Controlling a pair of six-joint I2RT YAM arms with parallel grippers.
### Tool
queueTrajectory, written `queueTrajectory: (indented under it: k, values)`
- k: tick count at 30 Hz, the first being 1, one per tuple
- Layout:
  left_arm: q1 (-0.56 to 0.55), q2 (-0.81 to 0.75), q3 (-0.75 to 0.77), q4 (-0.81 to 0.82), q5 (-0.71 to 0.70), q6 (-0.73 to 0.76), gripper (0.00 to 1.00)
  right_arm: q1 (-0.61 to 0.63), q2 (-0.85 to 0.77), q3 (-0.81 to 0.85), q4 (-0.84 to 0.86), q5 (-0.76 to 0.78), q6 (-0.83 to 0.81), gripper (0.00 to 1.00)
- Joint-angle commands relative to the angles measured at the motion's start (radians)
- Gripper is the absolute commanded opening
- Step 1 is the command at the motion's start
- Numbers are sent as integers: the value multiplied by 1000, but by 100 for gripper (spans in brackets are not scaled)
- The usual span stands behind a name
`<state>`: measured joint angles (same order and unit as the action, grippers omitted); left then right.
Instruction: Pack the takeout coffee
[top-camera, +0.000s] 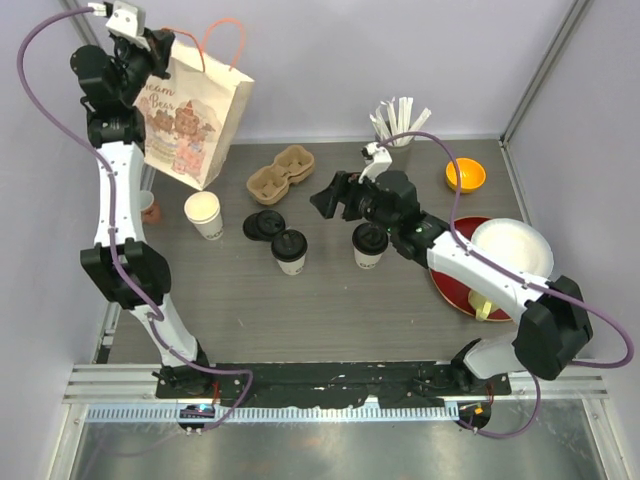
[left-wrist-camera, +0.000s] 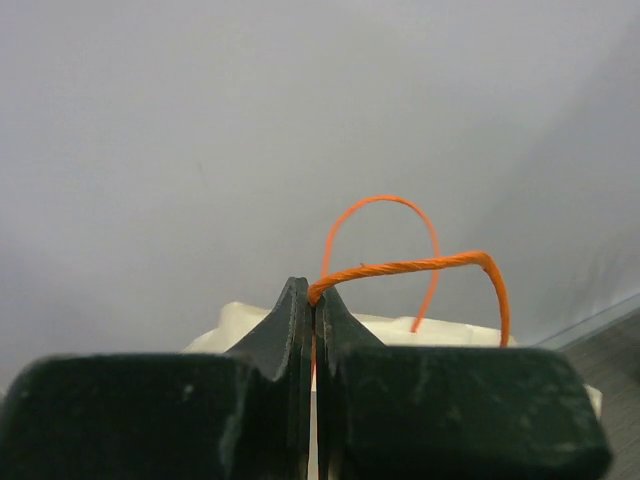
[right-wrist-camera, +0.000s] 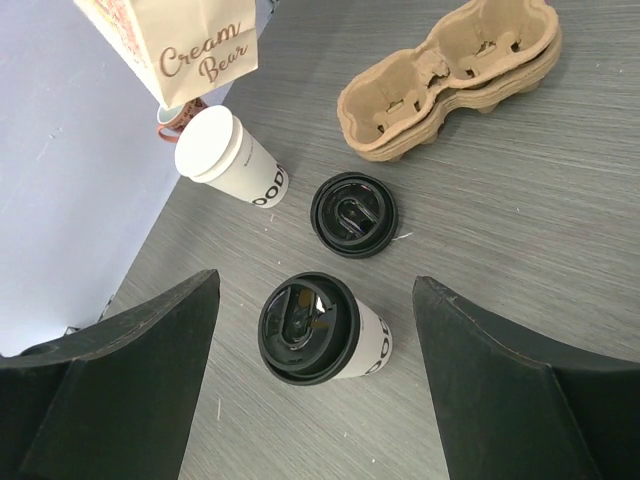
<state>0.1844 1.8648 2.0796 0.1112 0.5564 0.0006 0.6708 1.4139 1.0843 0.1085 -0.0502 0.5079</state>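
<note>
A takeout coffee cup (right-wrist-camera: 310, 328), cream-white with a black lid, stands upright on the grey table (top-camera: 330, 300); the top view shows the same cup (top-camera: 290, 250). My right gripper (right-wrist-camera: 316, 280) hangs open above it, and the cup shows between the fingers with no contact. From the top, the right gripper (top-camera: 330, 197) sits up and to the right of that cup. A second lidded cup (top-camera: 369, 243) stands beside the right arm. My left gripper (left-wrist-camera: 314, 295) is shut on the orange cord handle (left-wrist-camera: 400, 266) of the paper bag (top-camera: 195, 120). The left gripper (top-camera: 160, 52) holds the bag off the table at the back left.
A white-lidded cream cup (top-camera: 203, 213) and a pinkish mug (top-camera: 150, 205) stand below the bag. Loose black lids (top-camera: 265, 225) and stacked pulp carriers (top-camera: 282, 172) lie mid-table. A stick holder (top-camera: 400, 120), an orange bowl (top-camera: 465, 175) and a red plate (top-camera: 450, 285) are on the right.
</note>
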Motion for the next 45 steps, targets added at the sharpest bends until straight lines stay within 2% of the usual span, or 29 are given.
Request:
queueTrajectory:
  k: [1,7,11,16,23,28,32,38,45]
  values:
    - [-10,-73,76,47,-3,-71,0,-2,-96,-21,54,41,9,83]
    - [-37,-187,82,-2,117,-215,0,-5,-184,5,-15,102,-46,84]
    - [-56,-259,63,2,253,-315,0,-22,-240,118,-142,76,-75,86]
    - [-115,-387,-48,-34,313,-343,0,-23,-326,268,-274,62,-86,86]
    - [-270,-519,-167,-108,367,-373,0,-22,-372,533,-452,62,-152,86]
    - [-371,-607,-332,-133,445,-399,0,-23,-342,680,-599,-55,-308,87]
    - [-502,-679,-472,-133,535,-412,0,-22,-314,764,-755,-154,-377,88]
    - [-646,-731,-644,-133,596,-424,0,-22,-331,709,-814,-229,-362,88]
    - [-753,-670,-745,-88,611,-396,0,-22,-369,586,-826,-229,-333,88]
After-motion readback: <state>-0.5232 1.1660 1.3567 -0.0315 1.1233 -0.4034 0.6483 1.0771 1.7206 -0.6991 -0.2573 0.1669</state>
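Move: The paper bag already hangs by its orange handle from my shut left fingers. The clear table this side of the lidded cups, where I carry it, lies about 33 cm back, 25 right and 50 below that hand; the left lidded cup is some 22 back and 20 right, the other 21 back and 38 right, both 45 lower. From my right hand the bag's middle is about 15 ahead, 26 left and 5 above. I swing the hanging bag back about 40 cm and right some 30 with my left hand, arching up over the first half and then sinking, turning clockwise some 75 degrees and keeping the handle pinched. My open right hand rises some 32 cm off the cups, drawing back and right, then sinks about 10 beside the bag's mouth, turning slightly counter-clockwise. ##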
